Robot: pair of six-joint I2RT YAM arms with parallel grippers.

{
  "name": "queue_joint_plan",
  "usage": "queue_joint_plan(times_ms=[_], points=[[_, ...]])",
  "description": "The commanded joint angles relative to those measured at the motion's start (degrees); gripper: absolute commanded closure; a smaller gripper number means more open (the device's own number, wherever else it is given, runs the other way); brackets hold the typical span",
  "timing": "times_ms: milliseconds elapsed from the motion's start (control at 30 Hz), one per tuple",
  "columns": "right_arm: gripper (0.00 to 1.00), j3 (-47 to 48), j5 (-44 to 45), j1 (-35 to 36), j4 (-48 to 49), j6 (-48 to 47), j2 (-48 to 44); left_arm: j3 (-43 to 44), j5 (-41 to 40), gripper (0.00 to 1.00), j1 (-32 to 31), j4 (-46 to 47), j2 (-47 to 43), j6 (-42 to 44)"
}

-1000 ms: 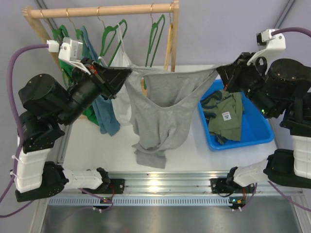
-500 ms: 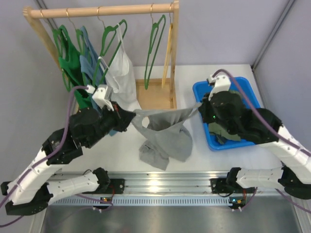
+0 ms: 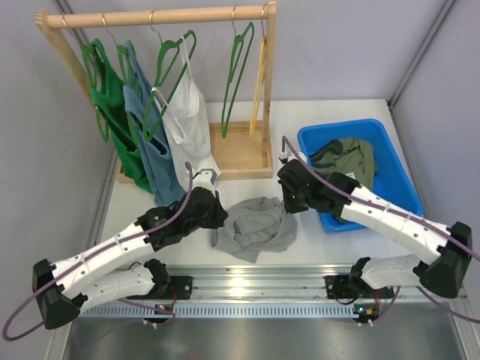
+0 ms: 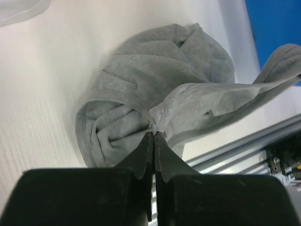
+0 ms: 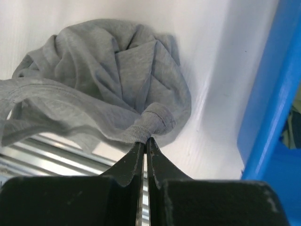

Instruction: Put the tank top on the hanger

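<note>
The light grey tank top point(image 3: 255, 229) lies crumpled on the white table in front of the rack. My left gripper point(image 3: 215, 215) is low at its left edge, shut on a bunched piece of its hem point(image 4: 154, 133). My right gripper point(image 3: 289, 204) is low at its right edge, shut on a rolled edge of the fabric point(image 5: 145, 139). The cloth shows in the left wrist view point(image 4: 141, 80) and the right wrist view point(image 5: 108, 61). One empty green hanger hangs on the wooden rack, apart from both grippers.
The wooden rack point(image 3: 154, 15) at the back holds a green garment point(image 3: 111, 112), a blue top point(image 3: 154, 161), a white tank top point(image 3: 187, 124) and a yellow hanger point(image 3: 259, 75). A blue bin point(image 3: 390, 157) with an olive garment point(image 3: 349, 161) stands right. A metal rail point(image 3: 247, 289) runs along the near edge.
Both arms came down from holding the tank top stretched in the air. The top now lies bunched on the table, and the grippers are closer together.
</note>
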Motion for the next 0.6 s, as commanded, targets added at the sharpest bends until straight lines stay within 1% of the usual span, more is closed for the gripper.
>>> queue_joint_plan(times_ms=[0,33,67,133,233,333,367,400,433,467,500,533,567], points=[[1.00,-1.42,-6.27,-4.23,9.96,-2.40,5.36,-2.16,1.50,1.00,4.08,10.82,3.00,0.76],[1.00,-1.59,-6.88,-4.93,10.85,-2.58,6.67,-2.95,2.38,1.00,6.97,11.97,3.44,1.20],[1.00,-1.51,-7.59,-5.72,11.55,-2.67,9.12,-4.53,4.65,1.00,8.56,13.03,4.23,1.38],[1.00,-0.89,-7.33,-5.90,12.26,-2.93,11.07,-5.68,5.90,1.00,12.25,15.06,5.02,1.82],[1.00,-0.98,-6.72,-6.08,12.70,-2.93,13.28,-7.09,7.31,1.00,15.33,16.02,6.08,2.87],[0.99,-1.85,-6.89,-6.08,12.62,-2.67,13.19,-8.23,10.11,0.99,16.05,17.34,6.78,3.66],[0.94,-2.29,-6.63,-5.99,12.70,-2.50,12.23,-8.58,11.17,0.95,16.05,17.69,6.70,3.84],[0.92,-2.99,-6.54,-6.08,12.70,-2.41,11.70,-8.67,12.48,0.90,16.05,17.87,6.52,3.84],[0.89,-3.26,-6.28,-6.17,12.70,-2.32,11.17,-8.85,12.93,0.79,15.96,17.87,6.26,4.02],[0.83,-3.53,-6.10,-6.08,12.70,-2.32,10.21,-8.85,13.11,0.73,16.05,17.44,5.56,4.11],[0.80,-3.79,-6.10,-6.08,12.70,-2.32,9.68,-8.67,13.11,0.69,15.96,17.00,4.95,4.11],[0.77,-3.97,-6.36,-6.08,12.79,-2.32,9.07,-8.50,12.76,0.62,16.05,16.56,4.51,4.37],[0.71,-4.06,-6.54,-5.99,12.79,-2.41,8.10,-7.89,12.41,0.60,15.96,14.90,3.28,4.46]])
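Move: Each hand already pinches an upper corner of the grey tank top, whose bulk lies bunched on the table between them: from the left hand its middle is about 10 cm right, 2 cm ahead and 9 cm down. From the right hand it is about 10 cm left, level fore and aft, and 10 cm down. The wooden rack's near right corner is some 18 cm ahead of the right hand and 4 cm left; the blue bin's middle is about 20 cm ahead and 25 cm right. Both hands sweep down and forward together, still pinching the grey tank top's corners, to lay them over the bunched cloth: the left sinks about 5 cm while going some 4 cm forward and a little left, and the right drops about 7 cm with 3 cm forward and a slight drift left, its fingers tipping a little steeper. Both then all but stop low over the cloth and their shut fingers begin to part, the left to about a third open and the right to a quarter, letting go of the corners. ##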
